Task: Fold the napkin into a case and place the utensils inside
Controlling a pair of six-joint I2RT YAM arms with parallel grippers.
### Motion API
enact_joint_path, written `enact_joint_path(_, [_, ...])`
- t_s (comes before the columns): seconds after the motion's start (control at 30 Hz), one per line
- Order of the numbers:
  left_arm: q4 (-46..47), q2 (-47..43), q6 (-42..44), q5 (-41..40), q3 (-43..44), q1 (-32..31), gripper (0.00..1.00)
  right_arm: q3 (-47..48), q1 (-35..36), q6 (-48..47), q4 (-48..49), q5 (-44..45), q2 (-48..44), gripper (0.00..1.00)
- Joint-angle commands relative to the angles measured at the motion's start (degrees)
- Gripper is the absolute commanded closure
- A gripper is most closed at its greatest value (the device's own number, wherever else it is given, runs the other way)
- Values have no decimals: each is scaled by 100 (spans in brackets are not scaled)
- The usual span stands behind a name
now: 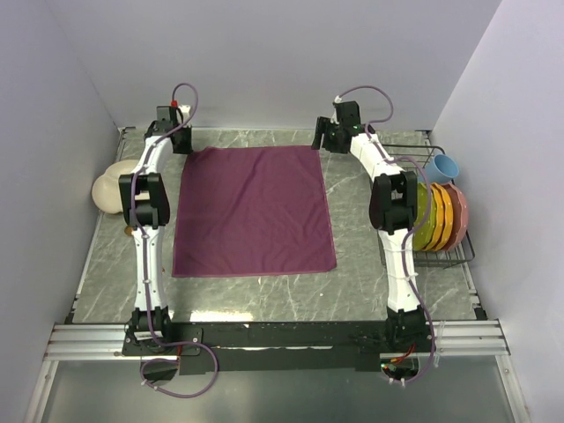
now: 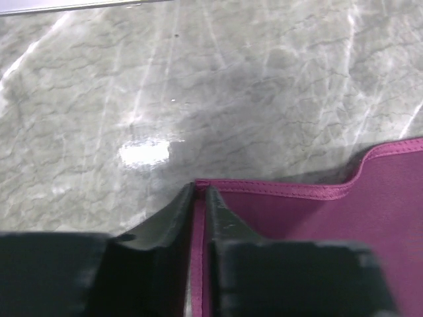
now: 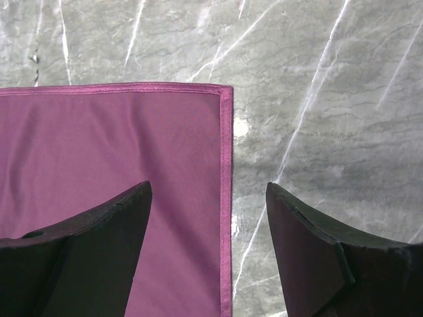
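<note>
The maroon-purple napkin (image 1: 254,211) lies spread flat in the middle of the marble table. At its far left corner my left gripper (image 1: 181,141) has its jaws closed on the hem, and the stitched edge runs up between the two fingers (image 2: 200,188). The cloth (image 2: 370,218) ripples slightly beside them. My right gripper (image 1: 322,137) hovers open over the far right corner. Its jaws straddle the right hem (image 3: 208,188), one finger over the napkin (image 3: 99,145) and the other over bare marble. The utensils are mostly hidden under my left arm.
A cream plate (image 1: 107,187) sits at the left edge, partly behind the left arm. On the right, a wire rack (image 1: 465,251) holds several coloured plates (image 1: 436,216) and a blue cup (image 1: 445,166). Walls close in on three sides.
</note>
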Motion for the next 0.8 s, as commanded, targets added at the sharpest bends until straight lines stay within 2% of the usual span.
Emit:
enact_joint_path(0.0, [-259,237,108,335,124,-118,89,-67,-76,-33,8,-54,-561,22])
enact_joint_path(0.07, [-58,141,91,449,62,-127,99,-93,-68,-41,-10,-142,-569,23])
enact_joint_path(0.2, [592,-560,29,826,-385,-127,99,-102,-85,-147,-45,-493,-570,23])
enact_joint_path(0.37, [875,-1309,90,1319,-737,-223,99,-172,-138,-419,-150,-906,-693,23])
enact_joint_path(0.53, [1174,-2197,134,1408,-1668,-241,99,-339,-199,-472,-238,-1126,-877,23])
enact_joint_path(0.77, [543,-2610,512,1925,-2117,-399,99,-480,-252,-621,-361,-1267,-1027,23])
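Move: At the left fingertips, still a little open, is the napkin's far-left corner, no more than about 1 cm below the hand point. The far-right corner lies some 39 cm to the left hand's right, level with it; the plates are about 15 cm to its left and 15 cm back. From the right hand, the far-left corner is roughly 41 cm left, 3 cm ahead and 5 cm down, and the far-right corner 4 cm ahead, 2 cm left and 5 cm down. Closing fully on the napkin's far-left corner, the left fingers pinch it, then the hand lifts about 14 cm while carrying it some 8 cm right and 4 cm back over the cloth, turning clockwise about 15 degrees and tipping the fingers up slightly. The right hand stays open and eases back about 3 cm, turning slightly counter-clockwise and touching nothing. ##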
